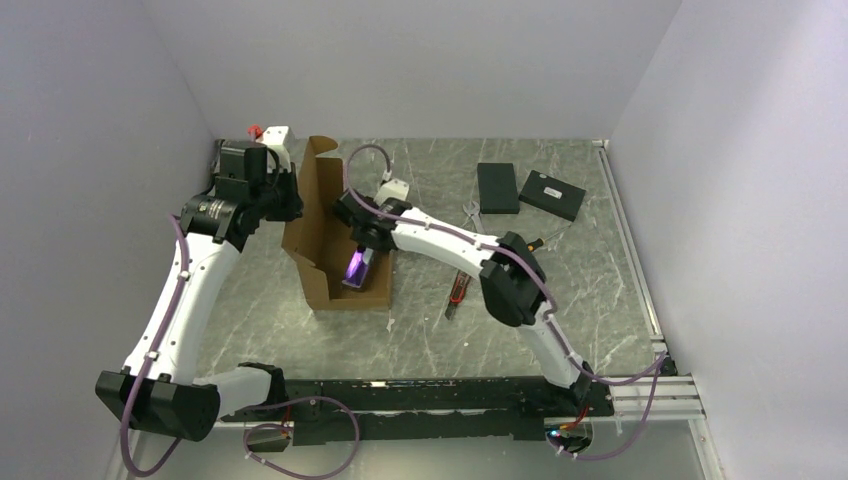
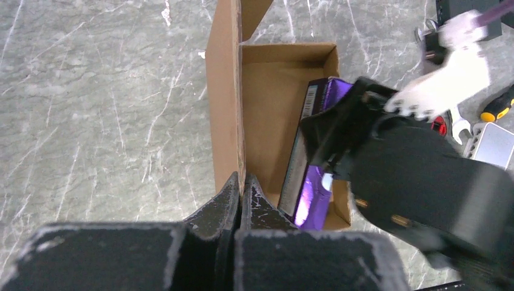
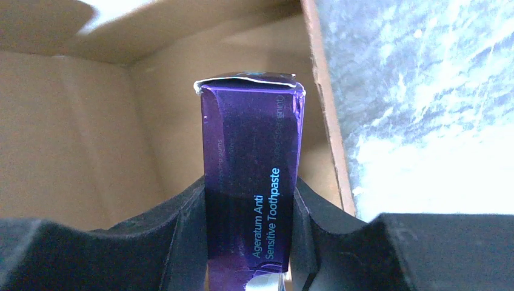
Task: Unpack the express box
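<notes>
The express box (image 1: 345,285), brown cardboard, lies open at the table's left centre with its flap lid (image 1: 320,185) standing upright. My left gripper (image 1: 291,203) is shut on the top edge of that lid (image 2: 224,103), fingertips (image 2: 233,195) pinching the cardboard. Inside the box hangs a purple toothpaste carton (image 3: 251,151), held up by my right gripper, clear of the right wall. My right gripper (image 3: 250,224) reaches into the box (image 2: 267,103) and is shut on the carton (image 2: 315,197), one finger (image 3: 182,224) pressing each side.
Two flat black boxes (image 1: 498,187) (image 1: 552,194) lie at the back right. A wrench (image 1: 470,212) and a red-handled tool (image 1: 457,290) lie right of the box, under the right arm. A yellow-handled screwdriver (image 2: 498,108) lies beyond them.
</notes>
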Controlling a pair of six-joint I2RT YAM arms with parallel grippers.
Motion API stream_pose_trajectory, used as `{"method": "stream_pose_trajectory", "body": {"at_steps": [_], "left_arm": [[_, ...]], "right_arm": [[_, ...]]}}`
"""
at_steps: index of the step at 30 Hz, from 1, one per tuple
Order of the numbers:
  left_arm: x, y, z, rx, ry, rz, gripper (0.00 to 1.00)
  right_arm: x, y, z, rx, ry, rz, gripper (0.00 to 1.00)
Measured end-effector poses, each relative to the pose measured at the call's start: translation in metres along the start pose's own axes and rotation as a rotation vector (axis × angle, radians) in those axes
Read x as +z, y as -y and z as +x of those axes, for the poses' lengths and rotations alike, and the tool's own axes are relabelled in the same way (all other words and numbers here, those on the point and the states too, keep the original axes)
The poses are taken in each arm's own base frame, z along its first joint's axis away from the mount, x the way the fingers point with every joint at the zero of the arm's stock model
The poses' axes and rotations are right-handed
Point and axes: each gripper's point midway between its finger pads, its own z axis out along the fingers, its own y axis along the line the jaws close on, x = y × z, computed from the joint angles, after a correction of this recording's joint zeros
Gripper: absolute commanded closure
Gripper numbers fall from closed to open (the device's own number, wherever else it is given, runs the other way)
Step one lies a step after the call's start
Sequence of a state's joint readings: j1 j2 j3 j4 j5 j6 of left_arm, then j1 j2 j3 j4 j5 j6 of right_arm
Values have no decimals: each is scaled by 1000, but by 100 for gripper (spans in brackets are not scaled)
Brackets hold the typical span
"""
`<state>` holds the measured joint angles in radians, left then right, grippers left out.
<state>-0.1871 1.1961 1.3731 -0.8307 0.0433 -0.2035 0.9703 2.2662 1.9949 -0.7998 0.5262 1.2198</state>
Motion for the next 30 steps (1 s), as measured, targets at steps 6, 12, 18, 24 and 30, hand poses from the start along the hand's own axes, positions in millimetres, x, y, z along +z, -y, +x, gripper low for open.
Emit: {"method": "stream_pose_trajectory", "body": {"at_steps": [6,12,18,24,30], "left_arm": [[0,-4,-1,4,7,-18,100],[-1,-10,-2,10,13,-53,96],[0,-11,1,16,-1,-59,77],[3,-8,13,14,-60,-40,61],[3,-5,17,12,-80,-22,50]], "right_arm": [[-62,-25,-50,5,74,-172,59],[-113,-20,-96,-53,204,-268,59],[-114,34,-132,-145,300,-200,59],[-62,107,-155,-223,257,-55,58],[-19,135,-144,-343,163,17,58]]}}
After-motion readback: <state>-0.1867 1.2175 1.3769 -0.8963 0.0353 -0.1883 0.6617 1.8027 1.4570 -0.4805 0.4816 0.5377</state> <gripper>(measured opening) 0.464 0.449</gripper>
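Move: The right hand grips the toothpaste box inside the express box, whose middle is about 4 cm ahead and 6 cm left. Its goal, the clear table beyond the express box's right wall, lies some 18 cm right, 6 cm ahead and 7 cm down. Neighbours are the red knife, 20 cm right and 7 cm back, and the wrench, 25 cm right and 5 cm ahead. From the left hand that spot is roughly 30 cm right, 8 cm ahead and 26 cm down. Keeping its pinch on the toothpaste box, the right hand lifts it some 16 cm out of the express box, fingers tipping up about 20 degrees, then sweeps 18 cm right and a little forward over the right wall and sinks 10 cm towards the bare table by the wrench, tipping partly back down. The left fingers open to about half around the lid edge they held, the hand easing down slightly. ##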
